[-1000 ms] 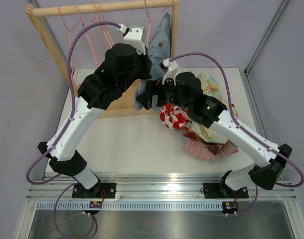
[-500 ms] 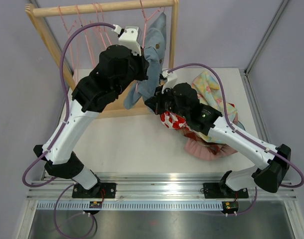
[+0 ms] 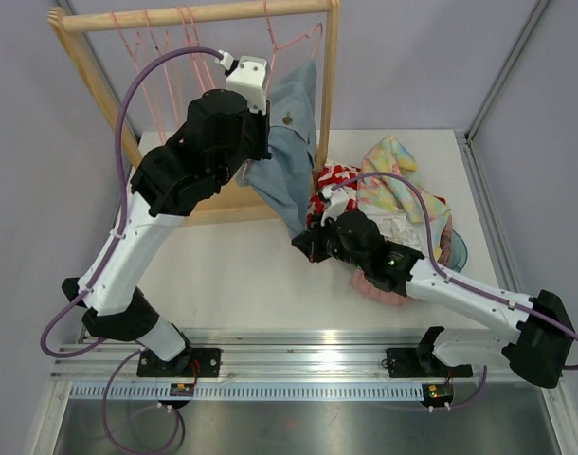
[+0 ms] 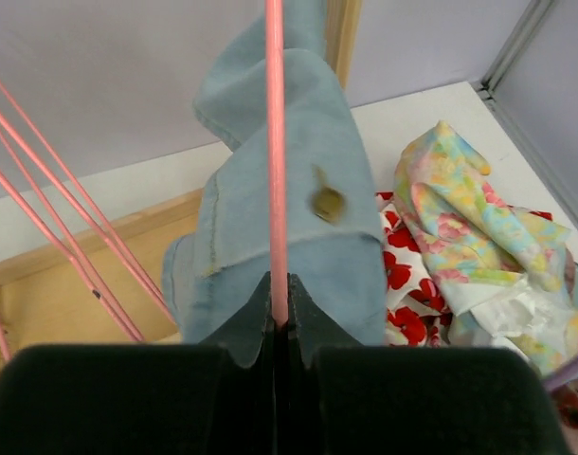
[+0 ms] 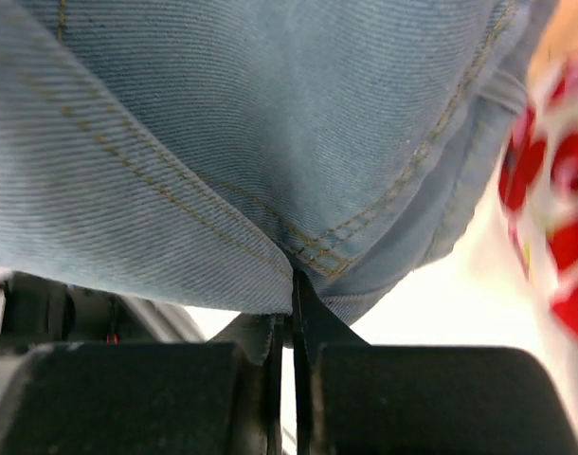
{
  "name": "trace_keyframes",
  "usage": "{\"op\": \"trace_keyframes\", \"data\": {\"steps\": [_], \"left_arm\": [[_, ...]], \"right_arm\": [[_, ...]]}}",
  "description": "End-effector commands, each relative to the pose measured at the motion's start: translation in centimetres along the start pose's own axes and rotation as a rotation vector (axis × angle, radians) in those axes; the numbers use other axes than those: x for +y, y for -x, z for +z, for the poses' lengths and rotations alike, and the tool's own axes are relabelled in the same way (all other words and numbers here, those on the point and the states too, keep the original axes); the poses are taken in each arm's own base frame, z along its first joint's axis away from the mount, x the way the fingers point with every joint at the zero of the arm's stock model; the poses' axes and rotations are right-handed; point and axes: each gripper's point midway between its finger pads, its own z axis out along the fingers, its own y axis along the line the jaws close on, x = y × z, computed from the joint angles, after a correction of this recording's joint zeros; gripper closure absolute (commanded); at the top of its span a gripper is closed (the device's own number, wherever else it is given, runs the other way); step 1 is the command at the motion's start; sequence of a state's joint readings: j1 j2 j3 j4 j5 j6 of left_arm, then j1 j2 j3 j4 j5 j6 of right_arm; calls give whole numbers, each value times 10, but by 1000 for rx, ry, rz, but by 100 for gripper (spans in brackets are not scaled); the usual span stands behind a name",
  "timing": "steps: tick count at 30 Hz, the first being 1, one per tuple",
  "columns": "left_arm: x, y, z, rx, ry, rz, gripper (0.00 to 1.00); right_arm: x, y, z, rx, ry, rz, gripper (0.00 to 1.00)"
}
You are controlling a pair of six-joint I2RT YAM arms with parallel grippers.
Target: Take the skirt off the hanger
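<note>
A light-blue denim skirt (image 3: 287, 142) hangs off a pink wire hanger (image 3: 300, 42) at the right end of the wooden rack. My left gripper (image 4: 280, 301) is shut on the hanger's thin pink bar (image 4: 274, 142), with the skirt (image 4: 289, 190) draped just beyond the fingers. The right gripper (image 3: 304, 243) sits lower and nearer the table's front, shut on the skirt's stitched hem (image 5: 298, 242). Denim (image 5: 270, 114) fills the right wrist view and stretches taut from the hanger down to those fingers.
The wooden rack (image 3: 194, 14) carries several more pink hangers (image 3: 147, 47) on its left. A heap of clothes lies on the table's right: red-flowered cloth (image 3: 341, 175), pastel floral fabric (image 3: 393, 166) and a pink garment (image 3: 379, 284). A teal rim (image 3: 457, 248) shows beside the heap.
The right gripper has shut on the skirt's hem and drawn back toward the table's front, stretching the skirt off the rack. The left arm has shifted slightly left, still holding the hanger.
</note>
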State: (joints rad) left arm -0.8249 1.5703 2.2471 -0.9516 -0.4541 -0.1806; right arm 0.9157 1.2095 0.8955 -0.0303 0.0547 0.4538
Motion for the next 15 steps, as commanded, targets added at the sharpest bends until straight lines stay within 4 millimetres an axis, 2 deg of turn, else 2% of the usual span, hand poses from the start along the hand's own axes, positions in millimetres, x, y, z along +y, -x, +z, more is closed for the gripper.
{"op": "trace_keyframes", "data": {"steps": [1,3,6,8,11,12,13,14,15], "left_arm": [[38,116,-63,-414,72,-156,100],[38,111,-60,-404,83,-150,100],[40,108,-59,-399,94,-151,100],[41,103,-58,-387,98,-148,100],[40,91,-56,-360,91,-153,100],[40,87,-55,-351,90,-154,100],[39,84,-54,-344,88,-166,100],[37,72,-47,-316,91,-158,100],[39,70,-52,-319,86,-167,100]], "right_arm": [[-20,-46,-30,117,-93,30,100],[-27,-50,-42,124,-125,28,100],[-29,-32,-65,79,-153,23,100],[-30,-13,-82,24,-176,16,100],[-39,34,-116,-85,-291,-22,100],[-43,66,-136,-165,-357,-27,100],[-45,85,-149,-210,-392,-52,100],[-46,103,-162,-257,-424,-61,100],[-44,140,-187,-362,-476,-53,100]]}}
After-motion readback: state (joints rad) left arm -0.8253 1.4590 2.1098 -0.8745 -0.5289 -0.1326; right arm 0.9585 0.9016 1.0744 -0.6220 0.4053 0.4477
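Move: My right hand pinches the denim skirt's lower end. The clothes pile it is bound for lies some 21 cm to its right, about 6 cm ahead and 16 cm below; the red-and-white cloth is roughly 9 cm to its right and 15 cm farther out, some 18 cm down. For my left hand, which grips the pink hanger, the skirt's middle is about 5 cm right, 3 cm ahead and 12 cm below. I keep the denim skirt pinched in my shut right fingers and sweep that hand about 12 cm right towards the clothes pile, drawing down and back first, away from the hanger, then lifting sharply near the end while turning some 15 degrees clockwise. My left hand keeps hold of the hanger and eases about 3 cm left, bobbing up and down again. ##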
